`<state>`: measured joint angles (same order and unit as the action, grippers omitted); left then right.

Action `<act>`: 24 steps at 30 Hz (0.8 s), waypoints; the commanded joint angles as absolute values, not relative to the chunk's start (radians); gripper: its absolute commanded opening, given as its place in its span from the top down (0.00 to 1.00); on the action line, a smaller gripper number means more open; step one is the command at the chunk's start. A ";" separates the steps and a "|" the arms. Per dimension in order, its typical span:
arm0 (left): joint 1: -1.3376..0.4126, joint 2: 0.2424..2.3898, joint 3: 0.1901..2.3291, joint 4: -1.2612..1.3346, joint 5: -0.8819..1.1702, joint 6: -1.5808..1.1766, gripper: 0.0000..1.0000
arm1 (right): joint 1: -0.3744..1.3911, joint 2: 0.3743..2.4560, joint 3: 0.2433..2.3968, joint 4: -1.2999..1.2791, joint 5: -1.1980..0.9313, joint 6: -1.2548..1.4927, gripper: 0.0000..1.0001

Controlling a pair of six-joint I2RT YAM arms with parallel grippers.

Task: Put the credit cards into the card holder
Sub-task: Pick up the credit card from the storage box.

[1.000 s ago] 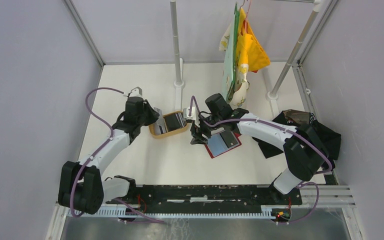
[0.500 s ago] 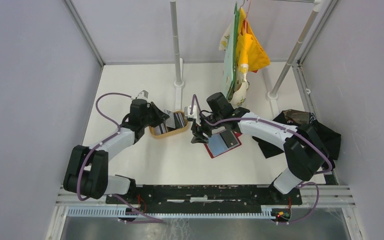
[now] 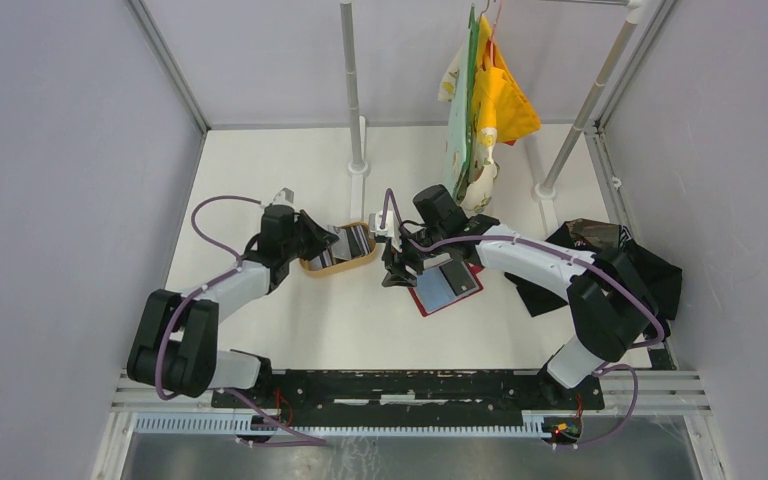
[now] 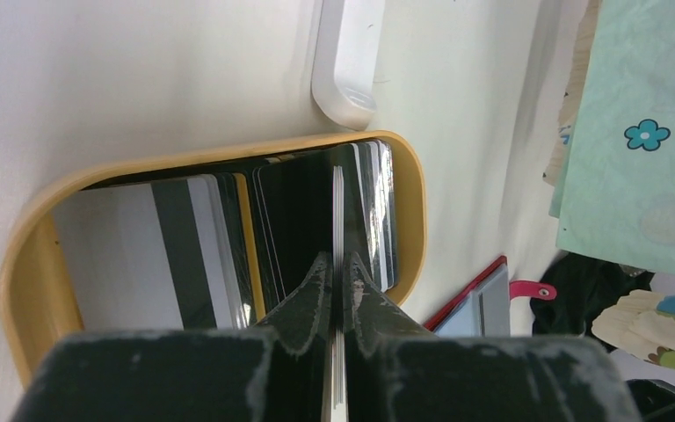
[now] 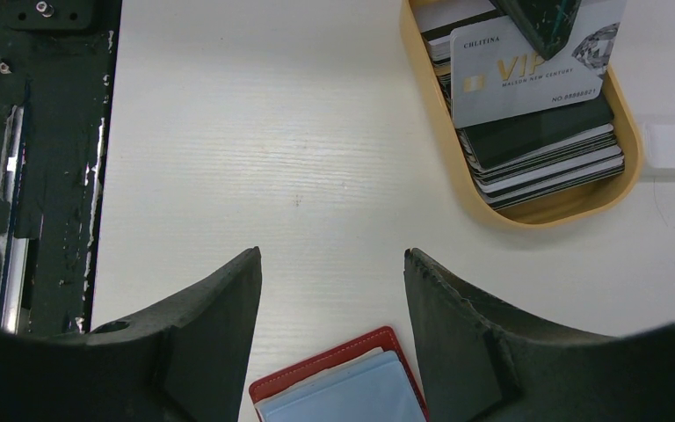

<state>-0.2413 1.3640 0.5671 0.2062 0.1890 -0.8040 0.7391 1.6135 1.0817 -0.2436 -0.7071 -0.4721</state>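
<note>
Several credit cards (image 5: pixel 540 149) are stacked in a tan oval tray (image 3: pixel 312 264) at mid-table. My left gripper (image 3: pixel 326 238) is shut on a silvery "VIP" card (image 5: pixel 527 83), tilted up over the tray. In the left wrist view that card (image 4: pixel 337 211) shows edge-on between the closed fingers (image 4: pixel 316 281) of that gripper (image 4: pixel 336 257). The red card holder (image 3: pixel 447 285) lies open to the right of the tray, grey-blue lining up. My right gripper (image 5: pixel 331 255) stands open and empty just above the holder's corner (image 5: pixel 343 387).
Cloths (image 3: pixel 485 100) hang from a rack whose posts (image 3: pixel 352 90) stand at the back. A white post foot (image 4: pixel 347 61) sits just behind the tray. A black bag (image 3: pixel 610 260) lies at the right. A black rail (image 3: pixel 410 385) runs along the near edge.
The left arm swung round and its gripper shifted right over the tray, tilting up a card in its grip. The right arm and the card holder have not moved.
</note>
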 commanded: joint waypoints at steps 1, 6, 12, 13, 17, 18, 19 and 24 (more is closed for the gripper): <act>-0.235 1.255 0.568 0.154 0.107 -0.816 0.98 | 0.736 1.612 1.077 -0.211 -0.730 -0.465 0.34; -0.234 1.147 0.596 -0.063 -0.055 -0.740 0.98 | 0.735 1.614 1.075 -0.203 -0.727 -0.462 0.34; -0.235 1.181 0.628 -0.180 -0.146 -0.676 0.98 | 0.736 1.623 1.073 -0.195 -0.717 -0.450 0.34; -0.235 1.200 0.635 -0.188 -0.157 -0.673 0.98 | 0.736 1.622 1.073 -0.195 -0.715 -0.448 0.34; -0.236 1.235 0.672 -0.233 -0.210 -0.659 0.98 | 0.736 1.625 1.072 -0.193 -0.712 -0.447 0.34; -0.236 1.233 0.676 -0.233 -0.213 -0.654 0.98 | 0.736 1.626 1.073 -0.193 -0.712 -0.446 0.34; -0.238 1.229 0.682 -0.238 -0.217 -0.646 0.98 | 0.735 1.628 1.073 -0.193 -0.712 -0.446 0.34; -0.238 1.257 0.740 -0.283 -0.224 -0.607 0.97 | 0.736 1.635 1.075 -0.194 -0.710 -0.446 0.34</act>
<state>-0.2371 1.2373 0.6605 -0.2443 -0.1852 -0.6823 0.7383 1.6215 1.0706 -0.2329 -0.7052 -0.4580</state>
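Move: The left hand already grips the grey VIP card over the middle of the storage box; the box's left end lies about 7 cm to its left, 2 cm back and 6 cm below. The dark card in the box is roughly 2 cm to its right, 1 cm back and 4 cm down, the white pole foot 9 cm ahead and 5 cm right. From the right hand, that left end is some 18 cm left, 6 cm ahead and 9 cm below. The left hand keeps its pinch on the grey VIP card and carries it about 8 cm left in a low arch along the storage box, drawing back some 2.5 cm, first rising about 2.5 cm clear of the dark card and then sinking to slightly below its starting height at the box's left end. On the way the wrist rolls its left side up some 20 degrees and turns a little counter-clockwise, so the fingers stop slanting right and point forward and steeply down, the card edge-on over the left end; whether it touches the cards there can't be seen. ##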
